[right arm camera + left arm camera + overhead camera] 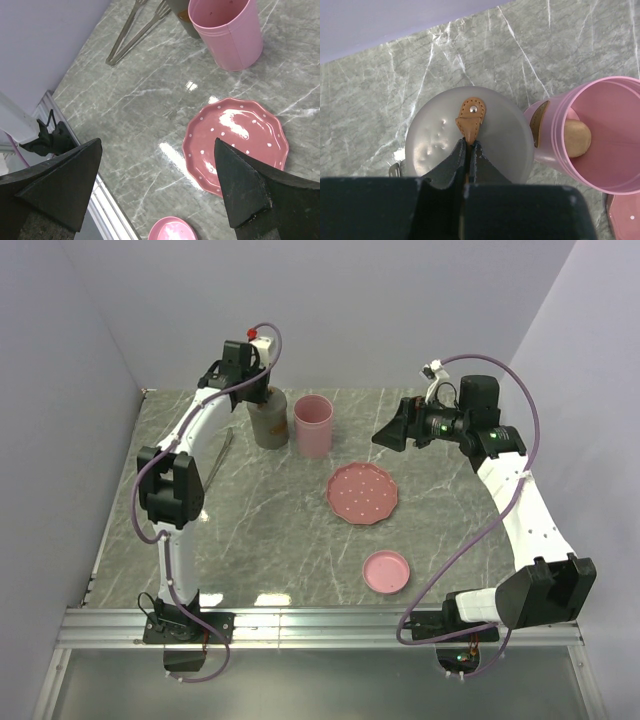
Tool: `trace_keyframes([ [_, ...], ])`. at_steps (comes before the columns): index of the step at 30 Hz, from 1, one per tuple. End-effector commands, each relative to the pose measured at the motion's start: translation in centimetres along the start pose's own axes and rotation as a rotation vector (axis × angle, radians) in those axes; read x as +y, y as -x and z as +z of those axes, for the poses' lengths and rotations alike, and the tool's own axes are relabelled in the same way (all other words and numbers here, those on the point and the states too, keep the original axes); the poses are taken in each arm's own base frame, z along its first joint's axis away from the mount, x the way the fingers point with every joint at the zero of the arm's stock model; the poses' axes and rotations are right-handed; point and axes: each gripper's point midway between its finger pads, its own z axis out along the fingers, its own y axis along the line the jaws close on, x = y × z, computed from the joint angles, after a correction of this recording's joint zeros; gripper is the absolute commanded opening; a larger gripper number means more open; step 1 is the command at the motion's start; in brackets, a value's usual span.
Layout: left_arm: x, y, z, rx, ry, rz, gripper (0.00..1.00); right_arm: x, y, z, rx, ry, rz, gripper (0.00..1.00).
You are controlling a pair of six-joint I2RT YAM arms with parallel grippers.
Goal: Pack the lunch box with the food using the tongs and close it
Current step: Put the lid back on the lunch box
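Observation:
My left gripper (pixel 470 142) is shut on the brown leather tab (pixel 470 117) of a frosted grey lid (pixel 435 135), which covers the grey cup (pixel 270 423) at the back of the table. Beside it stands the lunch box's open pink cup (pixel 615 165), with a beige ball of food (pixel 576 137) inside. The tongs (pixel 132 32) lie flat on the table left of the cups, touched by neither gripper. My right gripper (pixel 157 142) hangs open and empty above the table, between the pink scalloped plate (pixel 240 135) and the near edge.
A small pink lid (pixel 386 570) lies near the front edge, right of centre. The dotted plate (pixel 363 492) sits mid-table with nothing on it. Walls close in the back and both sides. A metal rail (pixel 320 618) runs along the near edge.

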Motion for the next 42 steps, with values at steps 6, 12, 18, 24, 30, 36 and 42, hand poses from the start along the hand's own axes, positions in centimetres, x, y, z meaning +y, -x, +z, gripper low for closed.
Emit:
trace_keyframes([
  [6, 0.0, -6.8, 0.5, 0.193, -0.045, -0.074, 0.02, 0.1, 0.8, -0.4, -0.019, 0.019, -0.006, 1.0],
  [12, 0.0, -7.6, 0.6, 0.204, -0.041, -0.071, 0.08, 0.0, 0.9, -0.3, -0.017, 0.022, 0.002, 1.0],
  [18, 0.2, -5.4, 0.2, 0.169, -0.035, -0.047, 0.2, 0.1, 0.9, -0.3, -0.015, 0.023, 0.001, 1.0],
  [24, 0.1, -2.2, -1.3, 0.103, -0.037, -0.027, 0.34, 0.4, 1.1, -0.8, -0.018, 0.015, -0.015, 1.0],
  [30, 0.5, 1.6, -3.0, 0.013, -0.028, 0.021, 0.49, 0.2, 0.8, -1.5, -0.002, -0.024, -0.055, 1.0],
  [36, 0.4, 5.3, -4.6, -0.074, -0.031, 0.038, 0.55, 0.1, -0.2, -2.6, 0.062, -0.047, -0.139, 1.0],
  [42, 0.1, 9.2, -9.7, -0.217, -0.08, 0.048, 0.73, -0.2, -4.2, -5.1, 0.215, -0.08, -0.292, 1.0],
])
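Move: The left hand holds the leather strap of the lid, whose middle is straight below, about 1 cm down. The grey lunch box is under it, its middle some 8 cm below the hand. The pink lunch box is about 12 cm to the right and 2 cm back, 9 cm lower. The fork lies about 15 cm left, 7 cm back and 15 cm down. From the right hand, the lid is some 23 cm ahead, 30 cm left and 13 cm lower. Nearly still at first, the left hand spreads its fingers and lets go of the lid's strap, easing back about 1.5 cm, then lifts straight up some 5 cm clear of the lid, still opening to about two-thirds. Late on, the open, empty right hand starts back and to its right, sinking a little, about 3.5 cm in all and away from the grey lunch box, with a small roll. ##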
